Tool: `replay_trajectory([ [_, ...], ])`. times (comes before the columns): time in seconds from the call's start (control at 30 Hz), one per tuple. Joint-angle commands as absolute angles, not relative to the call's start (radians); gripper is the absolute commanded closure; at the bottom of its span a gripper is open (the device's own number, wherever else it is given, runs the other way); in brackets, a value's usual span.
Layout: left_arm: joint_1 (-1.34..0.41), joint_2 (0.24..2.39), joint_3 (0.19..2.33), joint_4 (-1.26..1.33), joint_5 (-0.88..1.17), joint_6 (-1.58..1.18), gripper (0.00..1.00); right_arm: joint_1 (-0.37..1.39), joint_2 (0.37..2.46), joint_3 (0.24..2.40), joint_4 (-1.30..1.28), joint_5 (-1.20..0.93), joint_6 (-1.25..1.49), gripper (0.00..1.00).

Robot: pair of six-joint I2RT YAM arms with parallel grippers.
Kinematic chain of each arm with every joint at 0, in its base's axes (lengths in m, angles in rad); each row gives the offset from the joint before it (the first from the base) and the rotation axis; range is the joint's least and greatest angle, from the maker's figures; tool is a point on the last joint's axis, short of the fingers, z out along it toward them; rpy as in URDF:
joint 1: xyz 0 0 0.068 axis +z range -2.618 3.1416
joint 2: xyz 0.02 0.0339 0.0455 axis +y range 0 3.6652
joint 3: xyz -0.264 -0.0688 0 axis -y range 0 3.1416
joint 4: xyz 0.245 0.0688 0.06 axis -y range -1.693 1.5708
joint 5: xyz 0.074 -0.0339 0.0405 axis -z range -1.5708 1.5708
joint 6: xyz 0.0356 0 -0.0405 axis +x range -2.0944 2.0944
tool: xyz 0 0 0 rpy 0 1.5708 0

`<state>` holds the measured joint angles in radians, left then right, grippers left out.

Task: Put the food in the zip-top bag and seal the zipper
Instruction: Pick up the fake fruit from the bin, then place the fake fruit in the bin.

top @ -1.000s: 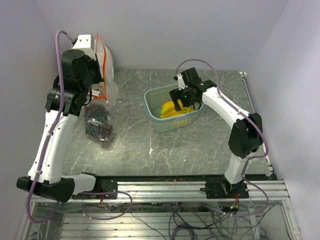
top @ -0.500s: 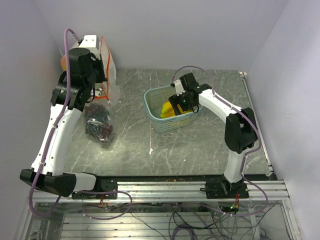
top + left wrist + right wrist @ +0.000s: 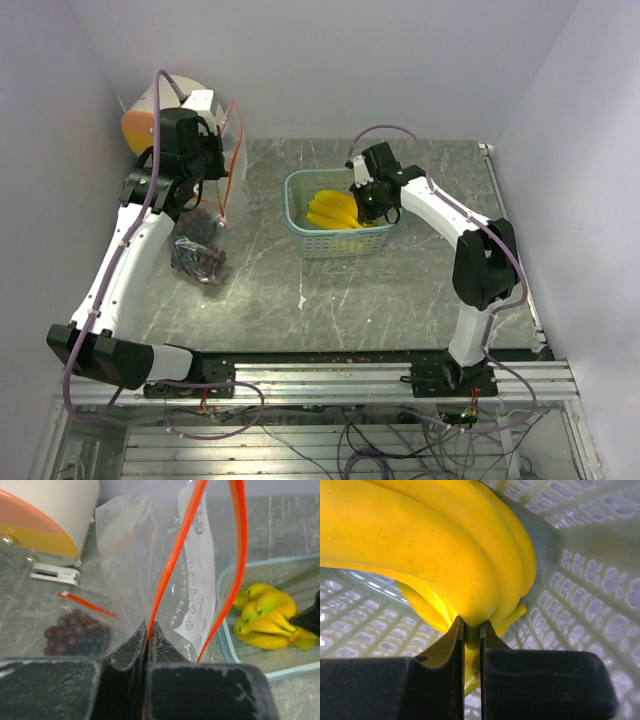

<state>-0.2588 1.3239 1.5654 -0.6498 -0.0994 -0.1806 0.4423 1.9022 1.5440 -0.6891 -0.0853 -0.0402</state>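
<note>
My left gripper is shut on the red zipper edge of the clear zip-top bag and holds it up with its mouth open; from above the bag hangs at the far left. Dark grapes lie in the bag's bottom on the table, also seen in the left wrist view. My right gripper is shut on the stem of the yellow bananas, inside the teal mesh basket. From above the bananas lie in the basket, the right gripper at their right end.
A white and orange round object stands at the back left behind the left arm. The walls close in at the back and both sides. A metal rail runs along the near edge.
The left arm has swung the bag up and rightward toward the basket. The right gripper has turned and closed on the banana stem, and the bananas have shifted in the basket.
</note>
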Motion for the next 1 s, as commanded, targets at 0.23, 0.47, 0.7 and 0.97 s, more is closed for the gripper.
replay_trajectory([
  [0.23, -0.265, 1.356, 1.342, -0.435, 0.180, -0.348, 0.93, 0.443, 1.743, 1.633, -0.678, -0.097, 0.106, 1.00],
  [0.47, -0.273, 1.408, 1.243, -0.268, 0.300, -0.472, 0.93, 0.444, 1.695, 1.653, -0.636, -0.124, 0.166, 1.00],
  [0.7, -0.287, 1.418, 1.222, -0.186, 0.358, -0.530, 0.93, 0.443, 1.710, 1.658, -0.648, -0.096, 0.208, 1.00],
  [0.97, -0.306, 1.420, 1.219, -0.167, 0.366, -0.552, 0.93, 0.443, 1.785, 1.666, -0.770, 0.030, 0.235, 0.90],
])
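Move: Inside the basket, the right hand already grips the banana bunch by its stems; the bunch's middle lies about 7 cm left, 2 cm ahead and level, with the basket's middle 7 cm left, 1 cm ahead and 2 cm lower. Its bag mouth waits about 30 cm left, 4 cm ahead, 25 cm higher. From the left hand, the bananas lie some 24 cm right, 3 cm ahead, 25 cm down; the filled grape bag 7 cm left, 5 cm back, 32 cm down. Lifting the bananas by the still-pinched stems, the right hand climbs about 10 cm nearly straight up, its left side rolling up slightly as it turns a little clockwise. Meanwhile the left hand keeps its hold on the empty bag's zipper edge and sweeps down and right towards the basket, about 11 cm across, easing back up slightly at the end, its left side rolling down some 25 degrees. ##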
